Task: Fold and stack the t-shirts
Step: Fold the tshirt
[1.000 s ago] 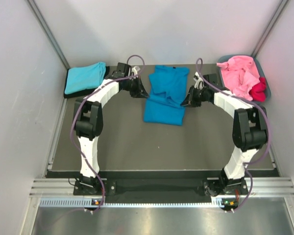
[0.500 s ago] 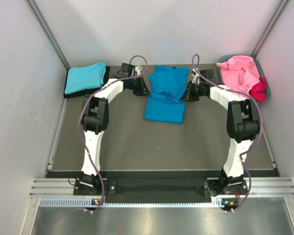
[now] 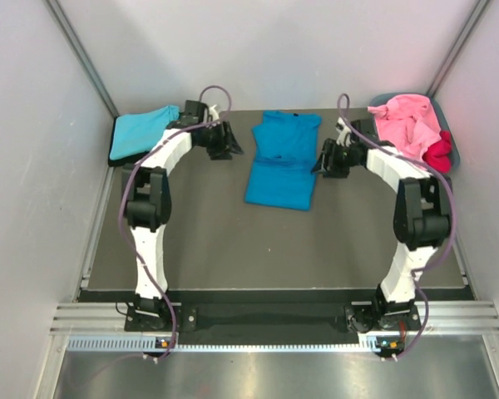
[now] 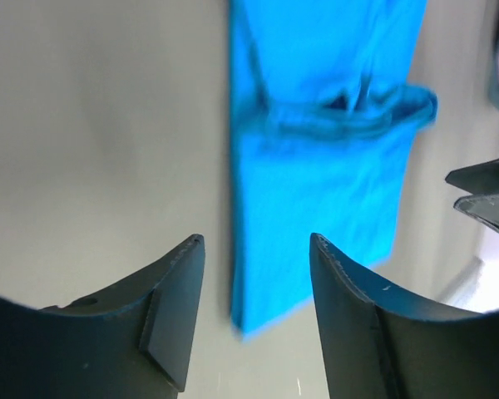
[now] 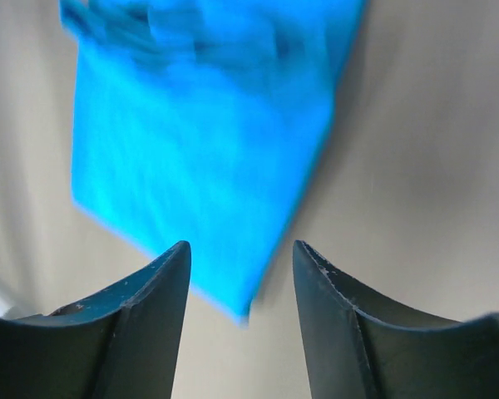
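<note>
A bright blue t-shirt (image 3: 281, 162) lies on the dark mat at the back middle, part of it folded over itself. My left gripper (image 3: 229, 149) stands open just left of it, apart from the cloth. My right gripper (image 3: 319, 163) is open close to the shirt's right edge. In the left wrist view the blue t-shirt (image 4: 324, 166) lies beyond my empty left gripper (image 4: 256, 241). The right wrist view shows the blue t-shirt (image 5: 200, 141) beyond my empty right gripper (image 5: 241, 246). A folded turquoise t-shirt (image 3: 141, 129) rests at the back left. Pink t-shirts (image 3: 403, 125) and a crimson one (image 3: 438, 154) are heaped at the back right.
The pink and crimson heap sits in a grey-blue tub (image 3: 455, 148) in the back right corner. A dark pad (image 3: 116, 154) lies under the turquoise shirt. White walls close in the mat on three sides. The right arm's fingers (image 4: 486, 195) show at the left wrist view's right edge.
Both grippers have opened and let go of the blue t-shirt. Each has drawn back sideways from it, the left one farther. The shirt now lies flat.
</note>
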### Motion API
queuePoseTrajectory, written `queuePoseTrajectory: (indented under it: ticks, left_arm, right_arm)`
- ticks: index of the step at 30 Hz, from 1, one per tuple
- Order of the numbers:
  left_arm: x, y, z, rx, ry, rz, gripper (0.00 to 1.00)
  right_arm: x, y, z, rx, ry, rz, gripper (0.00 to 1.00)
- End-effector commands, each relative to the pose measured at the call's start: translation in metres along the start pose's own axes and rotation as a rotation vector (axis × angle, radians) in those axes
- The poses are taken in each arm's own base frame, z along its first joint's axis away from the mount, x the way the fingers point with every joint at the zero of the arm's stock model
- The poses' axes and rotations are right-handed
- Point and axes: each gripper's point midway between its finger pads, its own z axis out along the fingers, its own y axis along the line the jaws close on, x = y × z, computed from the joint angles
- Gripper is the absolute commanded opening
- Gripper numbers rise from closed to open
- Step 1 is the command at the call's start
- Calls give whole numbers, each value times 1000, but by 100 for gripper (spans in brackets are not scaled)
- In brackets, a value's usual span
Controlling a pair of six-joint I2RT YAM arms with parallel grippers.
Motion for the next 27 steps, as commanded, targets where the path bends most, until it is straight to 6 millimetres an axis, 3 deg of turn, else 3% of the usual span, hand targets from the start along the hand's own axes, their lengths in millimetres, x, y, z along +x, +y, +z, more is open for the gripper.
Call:
queuePoseTrajectory:
  ticks: [1, 2, 5, 7, 10, 17, 27]
  left_arm:
    - [12, -13, -68, 86, 52, -18, 57]
    - [32, -5, -67, 88, 106, -42, 56]
    - [78, 2, -67, 111, 233, -146, 56]
    - [101, 4, -63, 136, 282, -217, 56]
    - [120, 6, -55, 154, 320, -291, 57]
    - [132, 0, -31, 166, 361, -321, 57]
    - [140, -1, -1, 146, 391, -295, 55]
  right_arm:
    - [38, 14, -42, -109, 90, 128, 53]
    - [65, 10, -39, -111, 150, 199, 53]
    - [100, 14, -36, -145, 213, 272, 54]
    - [110, 18, -32, -169, 233, 294, 54]
    - [113, 25, -24, -190, 240, 308, 54]
    - [103, 30, -2, -203, 224, 320, 53]
    - [106, 18, 20, -175, 228, 357, 52]
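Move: Back towards the base lie the two corners of the half-folded t-shirt's near edge: one about 15 cm back, 4 cm right and 8 cm below the left hand, the other roughly 11 cm back, 3 cm left and 7 cm below the right hand. The freshly laid-over edge crosses the shirt's middle, some 14 cm right and 3 cm back of the left hand, and 10 cm left and 3 cm ahead of the right hand. Drawing back and sinking together, the open hands go to the shirt's near corners. The left first swings some 5 cm outward, then comes back in beside its corner, ending about 14 cm back and 6 cm lower; the right goes back about 13 cm, sinking 6 cm in all, then eases inward and a little forward. Both tip their fingers further down, nearly 30 degrees, and stay open just above the corners. ##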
